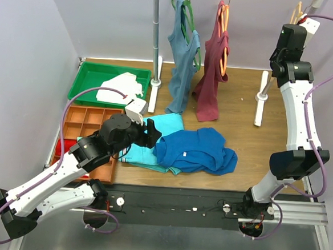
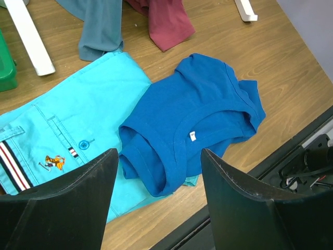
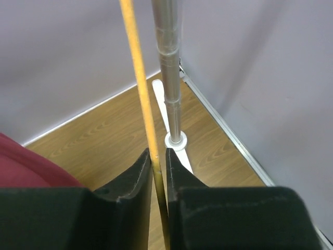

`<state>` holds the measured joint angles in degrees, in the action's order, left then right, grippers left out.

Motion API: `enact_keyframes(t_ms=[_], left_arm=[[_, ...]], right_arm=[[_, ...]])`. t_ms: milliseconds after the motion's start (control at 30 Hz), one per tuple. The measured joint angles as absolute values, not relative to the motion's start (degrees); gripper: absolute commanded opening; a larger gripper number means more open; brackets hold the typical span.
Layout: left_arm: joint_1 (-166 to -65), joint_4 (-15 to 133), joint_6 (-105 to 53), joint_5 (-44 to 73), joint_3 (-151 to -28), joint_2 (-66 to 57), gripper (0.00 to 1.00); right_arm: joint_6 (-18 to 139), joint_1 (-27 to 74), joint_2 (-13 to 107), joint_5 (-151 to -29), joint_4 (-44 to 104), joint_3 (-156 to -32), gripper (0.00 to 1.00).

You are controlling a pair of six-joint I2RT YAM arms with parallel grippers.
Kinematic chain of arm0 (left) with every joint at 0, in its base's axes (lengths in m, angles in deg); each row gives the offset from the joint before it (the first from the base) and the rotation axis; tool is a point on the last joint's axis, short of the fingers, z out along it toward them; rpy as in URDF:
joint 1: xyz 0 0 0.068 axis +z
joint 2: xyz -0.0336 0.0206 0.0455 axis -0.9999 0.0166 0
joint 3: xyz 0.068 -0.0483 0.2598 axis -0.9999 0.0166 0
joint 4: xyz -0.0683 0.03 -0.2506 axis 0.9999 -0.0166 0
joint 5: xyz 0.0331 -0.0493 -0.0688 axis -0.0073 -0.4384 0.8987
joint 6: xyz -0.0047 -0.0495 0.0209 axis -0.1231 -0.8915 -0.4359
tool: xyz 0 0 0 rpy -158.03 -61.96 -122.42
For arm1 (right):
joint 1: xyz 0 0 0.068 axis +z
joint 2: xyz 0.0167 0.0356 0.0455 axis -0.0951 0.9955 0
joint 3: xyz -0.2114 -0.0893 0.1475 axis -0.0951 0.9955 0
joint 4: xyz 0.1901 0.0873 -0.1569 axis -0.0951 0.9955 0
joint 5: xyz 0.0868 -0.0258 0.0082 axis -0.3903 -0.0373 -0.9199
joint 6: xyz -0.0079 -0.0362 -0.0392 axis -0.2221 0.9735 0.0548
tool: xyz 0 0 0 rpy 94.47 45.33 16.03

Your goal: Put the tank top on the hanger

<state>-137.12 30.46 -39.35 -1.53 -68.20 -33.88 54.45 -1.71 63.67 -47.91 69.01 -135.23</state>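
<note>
The royal blue tank top (image 1: 194, 151) lies crumpled on the wooden table, partly over a folded turquoise garment (image 1: 162, 124). In the left wrist view the tank top (image 2: 197, 112) lies just beyond and below my fingers, neckline label showing. My left gripper (image 1: 154, 134) (image 2: 158, 172) is open and empty, hovering over the top's left edge. My right gripper (image 1: 299, 23) (image 3: 157, 156) is raised at the back right, shut on a thin bar of the light-orange hanger (image 3: 139, 78), which hangs at the rail's right end (image 1: 298, 13).
A grey-blue tank top on a green hanger (image 1: 182, 63) and a maroon top (image 1: 211, 76) hang from the rail. The rack's poles (image 1: 155, 38) (image 3: 169, 67) stand on white feet (image 1: 261, 100). A green tray (image 1: 87, 79) and an orange compartment box (image 1: 78, 124) sit left.
</note>
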Motion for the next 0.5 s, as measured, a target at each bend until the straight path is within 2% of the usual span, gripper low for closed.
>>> enact_keyframes(t_ms=[100,133,500], left_arm=[[-137.0,30.5,-39.3,-1.5,-68.2,-33.8,0.72],[-136.8,30.5,-39.3,-1.5,-68.2,-33.7,0.72],[-136.0,30.5,-39.4,-1.5,-68.2,-33.3,0.72]], right_arm=[[54.0,-1.7,63.7,-48.3,69.0,-135.1,0.08],[53.9,-1.7,63.6,-48.3,69.0,-135.1,0.01],[54.0,-1.7,62.8,-51.5,70.2,-136.9,0.01]])
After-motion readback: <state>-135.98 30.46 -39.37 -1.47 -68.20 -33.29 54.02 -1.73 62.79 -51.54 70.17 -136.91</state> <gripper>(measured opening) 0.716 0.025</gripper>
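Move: The yellow hanger's bar already lies between the right hand's half-closed fingers, within a centimetre or so of the hand point. The rack pole rises about 9 cm ahead and 8 cm to the right; the maroon tank top hangs some 20 cm to the left, 5 cm farther out and 8 cm lower. From the left hand the bar lies roughly 27 cm ahead, 45 cm right and 14 cm higher. The right fingers shut on the yellow hanger's bar, pinching it, then lift about 1.5 cm while easing left. ##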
